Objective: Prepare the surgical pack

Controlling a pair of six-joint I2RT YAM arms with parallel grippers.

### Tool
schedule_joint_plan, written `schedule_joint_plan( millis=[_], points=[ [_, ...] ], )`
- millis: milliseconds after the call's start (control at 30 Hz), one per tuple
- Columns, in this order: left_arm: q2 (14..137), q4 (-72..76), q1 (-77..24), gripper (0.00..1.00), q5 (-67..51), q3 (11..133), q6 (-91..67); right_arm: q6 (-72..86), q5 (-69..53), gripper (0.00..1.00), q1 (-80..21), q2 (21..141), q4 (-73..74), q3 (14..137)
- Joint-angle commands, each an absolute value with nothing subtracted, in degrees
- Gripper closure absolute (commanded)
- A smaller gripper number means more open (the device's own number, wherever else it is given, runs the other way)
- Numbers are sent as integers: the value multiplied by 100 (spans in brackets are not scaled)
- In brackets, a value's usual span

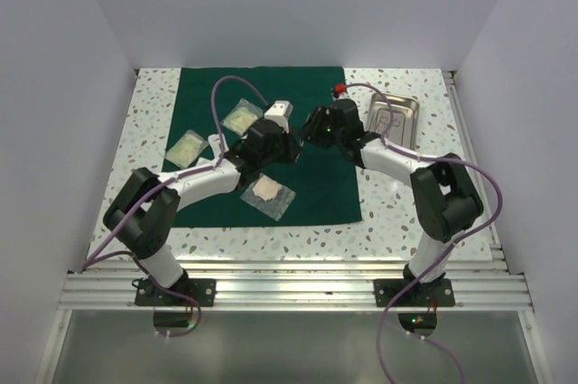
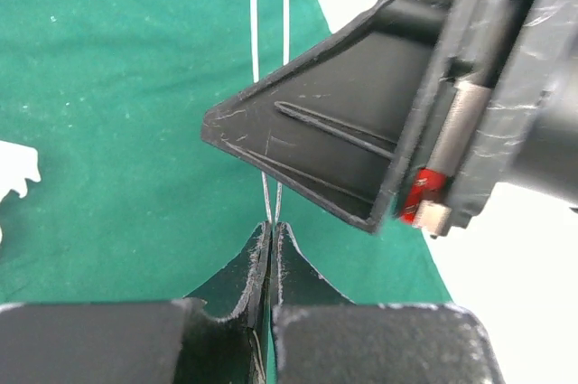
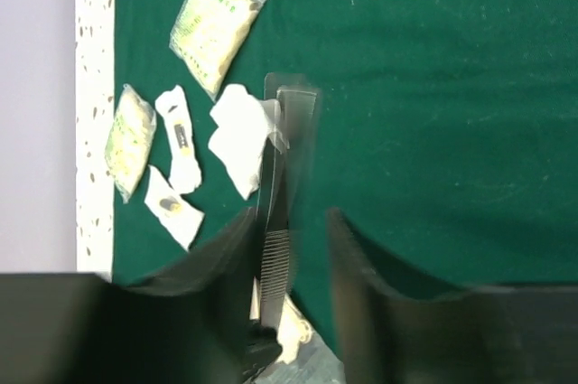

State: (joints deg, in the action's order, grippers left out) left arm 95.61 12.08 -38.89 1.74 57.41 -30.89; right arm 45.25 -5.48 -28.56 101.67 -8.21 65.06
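Observation:
The dark green cloth (image 1: 316, 194) lies flat on the table, with the small steel tray (image 1: 393, 117) off its right edge. My left gripper (image 2: 271, 230) is shut on a thin steel pair of tweezers (image 2: 269, 194), whose two prongs point away over the cloth (image 2: 108, 86). Both grippers meet above the cloth's middle, the left gripper (image 1: 293, 151) beside the right gripper (image 1: 309, 131). In the right wrist view the tweezers' ridged grip (image 3: 278, 253) stands between my right gripper's (image 3: 291, 214) parted jaws, against the left finger, with a gap to the other. That view is blurred.
Three clear gauze pouches lie on the cloth: one (image 1: 242, 117) at the back, one (image 1: 187, 149) at the left edge, one (image 1: 268, 194) in front. Torn white wrapper pieces (image 3: 237, 135) lie near the left pouches. White walls enclose the table on three sides.

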Motion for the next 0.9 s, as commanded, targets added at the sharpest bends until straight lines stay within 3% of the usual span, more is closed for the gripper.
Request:
schedule_joint_plan(
  millis=[0,133,233,267,333,367,533,667,867],
  points=[
    [9316,1617,-3955,100,229,5898,-3138,4614,-466,67,-2883,10186,-1010,6469],
    [9351,1608,-3964,100,220,5932,-3138,4676,-527,90,-2892,10169,-1055,6460],
    [9326,1573,-3964,81,281,5924,-3120,4658,-519,98,-2874,10090,-958,6495],
    [9290,1573,-3964,60,299,5898,-3120,4606,-510,99,-2839,10046,-915,6521],
    [9124,1582,-3964,40,413,5801,-3085,4509,-501,100,-2734,10028,-651,6679],
    [9062,1556,-3964,36,465,5757,-3050,4457,-544,100,-2585,10020,-581,6714],
    [8641,1196,-3955,27,869,5651,-2822,4272,-940,100,-1733,9940,-273,6837],
    [8508,678,-3929,22,1282,5678,-2646,3166,-993,100,-942,10414,1426,7767],
    [8569,334,-3639,18,1494,5660,-2628,2295,-54,100,-466,11030,2548,8648]
  ],
)
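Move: The tweezers are still pinched in the left hand, their middle about 4 cm ahead and 2 cm right of it. From the right hand's closing fingers they lie about 1 cm back and 1 cm to the left, nearly level. The steel tray sits some 26 cm right and 9 cm farther out from the right hand. The white gauze is about 14 cm to its left, level with it, and the clear packet 10 cm left and 14 cm back, all roughly 12 cm below. The tweezers change hands in the air: the right fingers finish closing and pinch them, then the left fingers open wide and let go, lifting about 5 cm and moving off nearly as far to the left. After a short hold, the right hand sweeps them some 20 cm right and 9 cm forward at nearly constant height, towards the tray, its wrist turning about 15 degrees clockwise and rolling left side down. ##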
